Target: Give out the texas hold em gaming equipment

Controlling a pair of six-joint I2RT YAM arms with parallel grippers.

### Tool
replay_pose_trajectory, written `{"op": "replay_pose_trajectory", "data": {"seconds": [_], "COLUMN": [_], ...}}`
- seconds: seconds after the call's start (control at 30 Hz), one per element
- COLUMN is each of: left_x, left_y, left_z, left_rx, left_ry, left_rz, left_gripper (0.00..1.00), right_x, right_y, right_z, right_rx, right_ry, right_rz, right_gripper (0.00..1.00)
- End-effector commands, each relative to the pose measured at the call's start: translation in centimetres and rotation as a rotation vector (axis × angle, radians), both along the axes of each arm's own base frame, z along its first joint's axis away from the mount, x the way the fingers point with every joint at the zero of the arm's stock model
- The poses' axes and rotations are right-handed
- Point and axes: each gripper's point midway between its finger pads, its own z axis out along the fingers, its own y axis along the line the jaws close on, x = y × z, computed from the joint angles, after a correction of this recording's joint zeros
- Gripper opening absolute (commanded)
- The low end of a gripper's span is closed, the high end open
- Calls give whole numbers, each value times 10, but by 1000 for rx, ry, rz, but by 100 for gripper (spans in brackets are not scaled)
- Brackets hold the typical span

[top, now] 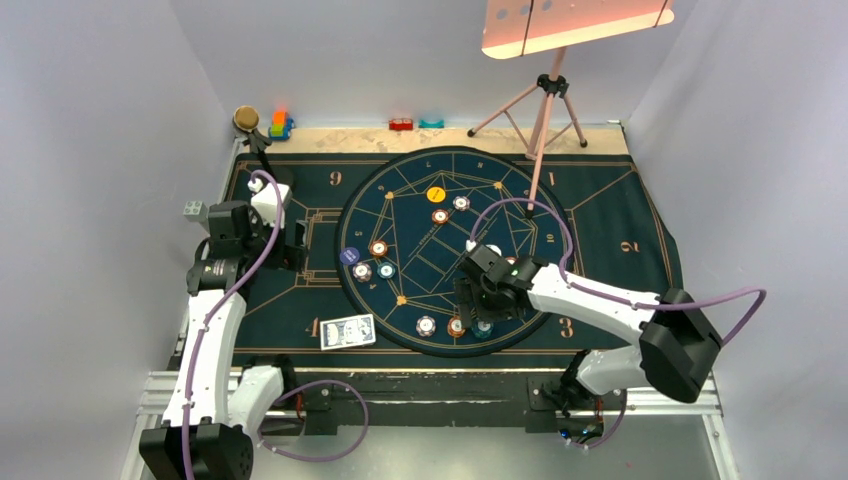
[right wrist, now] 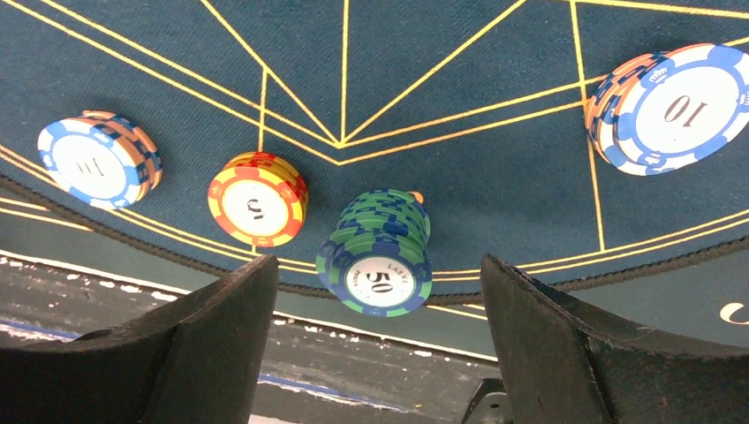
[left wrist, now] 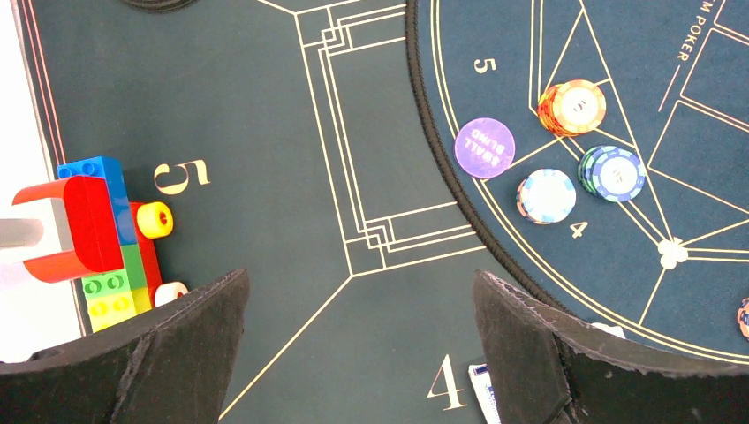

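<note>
My right gripper (top: 481, 301) hovers open at the near rim of the round mat. In its wrist view the gripper (right wrist: 378, 274) has a green-and-blue chip stack marked 50 (right wrist: 380, 256) between the wide-apart fingers, untouched. A yellow-red stack (right wrist: 257, 199) and a blue-white stack (right wrist: 97, 159) lie to its left, and another blue-white stack (right wrist: 671, 106) to the right. My left gripper (left wrist: 360, 283) is open over bare mat. Beyond it lie a purple small-blind chip (left wrist: 484, 147) and orange (left wrist: 571, 107), white (left wrist: 546, 195) and teal (left wrist: 612, 172) stacks. A stack of play banknotes lies near the front edge.
A yellow disc (top: 436, 194) and two chips (top: 440, 216) sit at the far side of the round mat (top: 430, 255). Colourful toy blocks (left wrist: 102, 230) stand at the mat's left edge. A pink tripod (top: 545, 110) stands at the back right.
</note>
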Motion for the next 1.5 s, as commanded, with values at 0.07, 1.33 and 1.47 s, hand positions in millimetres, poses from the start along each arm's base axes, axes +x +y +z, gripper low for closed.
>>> {"op": "replay_pose_trajectory", "data": {"seconds": [0.07,1.33,1.47], "left_x": [4,4,4], "left_y": [1,1,1], "left_z": [8,8,8], "left_rx": [3,2,2], "left_ry": [-42,-42,-44], "left_rz": [-5,-4,-6], "left_gripper": [100,100,100], "right_x": [5,27,54], "right_y": [6,2,6], "right_z": [-12,36,58], "right_rx": [10,-8,4], "right_ry": [-7,-106,-161], "right_rz": [-37,-37,-42], "right_gripper": [84,36,35]}}
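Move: The tall green chip stack stands straight below my open right hand, between the fingers, its middle about 4 cm down. The orange chips are level with it some 5 cm to its left, the white-and-blue chips about 11 cm to its left, and the near-right white chips about 6 cm to its right and 6 cm farther out. From my left hand the green stack lies about 39 cm right, 11 cm back and 16 cm below. I ease my right hand straight down about 2.5 cm around the green chip stack, fingers closing as I sink, and pinch its upper chips between the pads. Then, still pointing nearly straight down, I lift about 5 cm and drift some 2 cm forward, carrying the pinched chips up off the rest. ##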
